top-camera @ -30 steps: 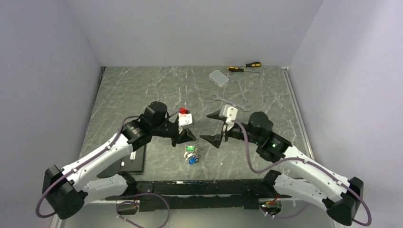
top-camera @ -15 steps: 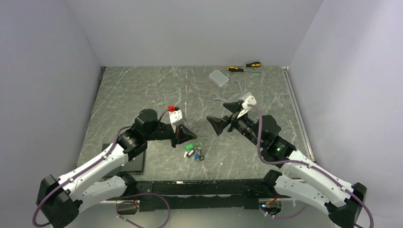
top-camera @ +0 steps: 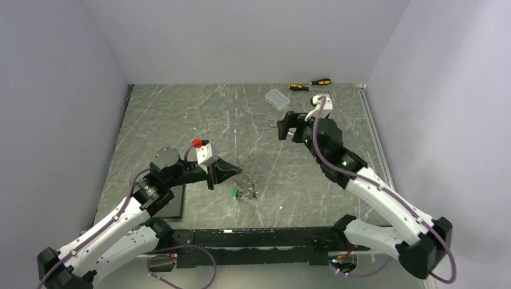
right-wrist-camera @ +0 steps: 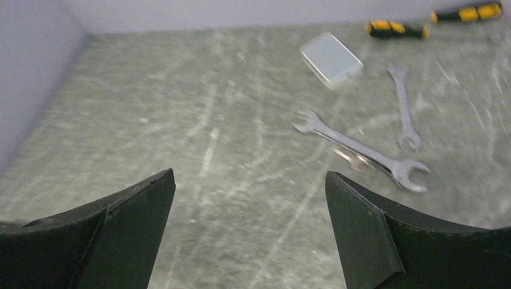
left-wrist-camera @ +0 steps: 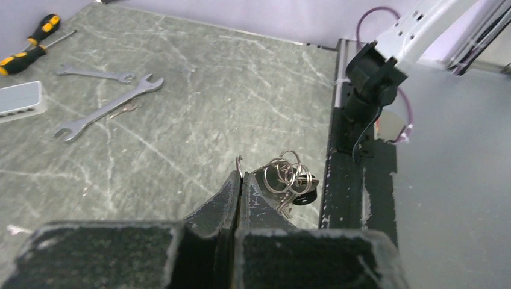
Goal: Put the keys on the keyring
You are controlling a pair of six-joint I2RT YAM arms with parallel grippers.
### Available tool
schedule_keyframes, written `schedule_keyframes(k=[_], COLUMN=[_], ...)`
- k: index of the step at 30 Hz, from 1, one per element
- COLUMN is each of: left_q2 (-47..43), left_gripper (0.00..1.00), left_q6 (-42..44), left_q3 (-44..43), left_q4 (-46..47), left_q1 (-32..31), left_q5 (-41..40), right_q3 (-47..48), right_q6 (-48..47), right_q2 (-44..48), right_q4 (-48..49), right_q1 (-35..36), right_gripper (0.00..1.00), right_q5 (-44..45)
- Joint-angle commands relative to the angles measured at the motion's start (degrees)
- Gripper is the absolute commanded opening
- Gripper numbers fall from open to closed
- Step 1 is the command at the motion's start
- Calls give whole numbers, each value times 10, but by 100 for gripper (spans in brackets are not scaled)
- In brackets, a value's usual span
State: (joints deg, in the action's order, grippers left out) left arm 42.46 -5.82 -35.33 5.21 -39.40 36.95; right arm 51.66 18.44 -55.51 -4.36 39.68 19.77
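Note:
My left gripper (top-camera: 237,173) is shut on the thin wire of the keyring (left-wrist-camera: 240,164), whose end pokes out between the fingertips (left-wrist-camera: 232,186). Several small split rings (left-wrist-camera: 289,173) and keys (left-wrist-camera: 304,195), one with a black head, hang bunched just right of the tips. From above, the bunch (top-camera: 244,188) with a green key (top-camera: 234,192) hangs above the table near the front edge. My right gripper (top-camera: 289,126) is open and empty at the far right, above the wrenches. One small loose key (left-wrist-camera: 123,109) lies beside the long wrench (right-wrist-camera: 361,150).
A second wrench (right-wrist-camera: 405,108), a white box (top-camera: 277,97) and two screwdrivers (top-camera: 310,84) lie at the back right. A black plate (top-camera: 172,205) sits under the left arm. The black front rail (left-wrist-camera: 349,180) runs close to the bunch.
My left gripper has risen a little with the keyring and keys. My right gripper has opened fully and swung away to the far right, towards the wrenches.

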Motion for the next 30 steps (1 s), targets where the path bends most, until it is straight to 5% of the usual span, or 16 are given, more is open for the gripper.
schedule_keyframes(k=[1, 8, 18, 30], left_q2=[-35, -27, -10, -3], left_gripper=[0, 0, 0, 0], left_q6=[123, 183, 181, 187], left_q3=[-41, -55, -53, -54], left_q4=[-93, -154, -157, -161], left_q1=[4, 3, 4, 8], left_q5=[-46, -82, -80, -71], right_q3=[47, 90, 63, 96], right_q6=[64, 85, 120, 108], right_q2=[-68, -218, -354, -452], right_q4=[-115, -143, -2, -9], right_q1=[-71, -157, -295, -313], right_gripper=[100, 90, 68, 57], right_q5=[-41, -64, -306, -270])
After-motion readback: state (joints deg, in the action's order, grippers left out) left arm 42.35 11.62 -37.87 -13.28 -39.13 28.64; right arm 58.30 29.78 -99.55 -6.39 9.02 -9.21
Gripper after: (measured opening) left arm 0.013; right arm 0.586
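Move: The loose key lies on the table about 16 cm ahead of the open right gripper, 5 cm to its right and 29 cm below. The large wrench runs just beyond the key, its middle about 2 cm farther out; the small wrench is some 10 cm beyond the key and 7 cm to its right. The white box stands about 34 cm straight ahead of the gripper. From the left hand, the key is roughly 29 cm ahead, 21 cm right and 26 cm down. Drop the right gripper about 25 cm towards the loose key, reaching forward and to the right on the way, then sinking almost straight down at the end. Tip its fingers some 45 degrees downward and narrow them from wide open to a bit over half, stopping short of the key. Keep the left gripper shut on the keyring piece while lowering it about 5 cm, easing it a little left and rolling it slightly. ##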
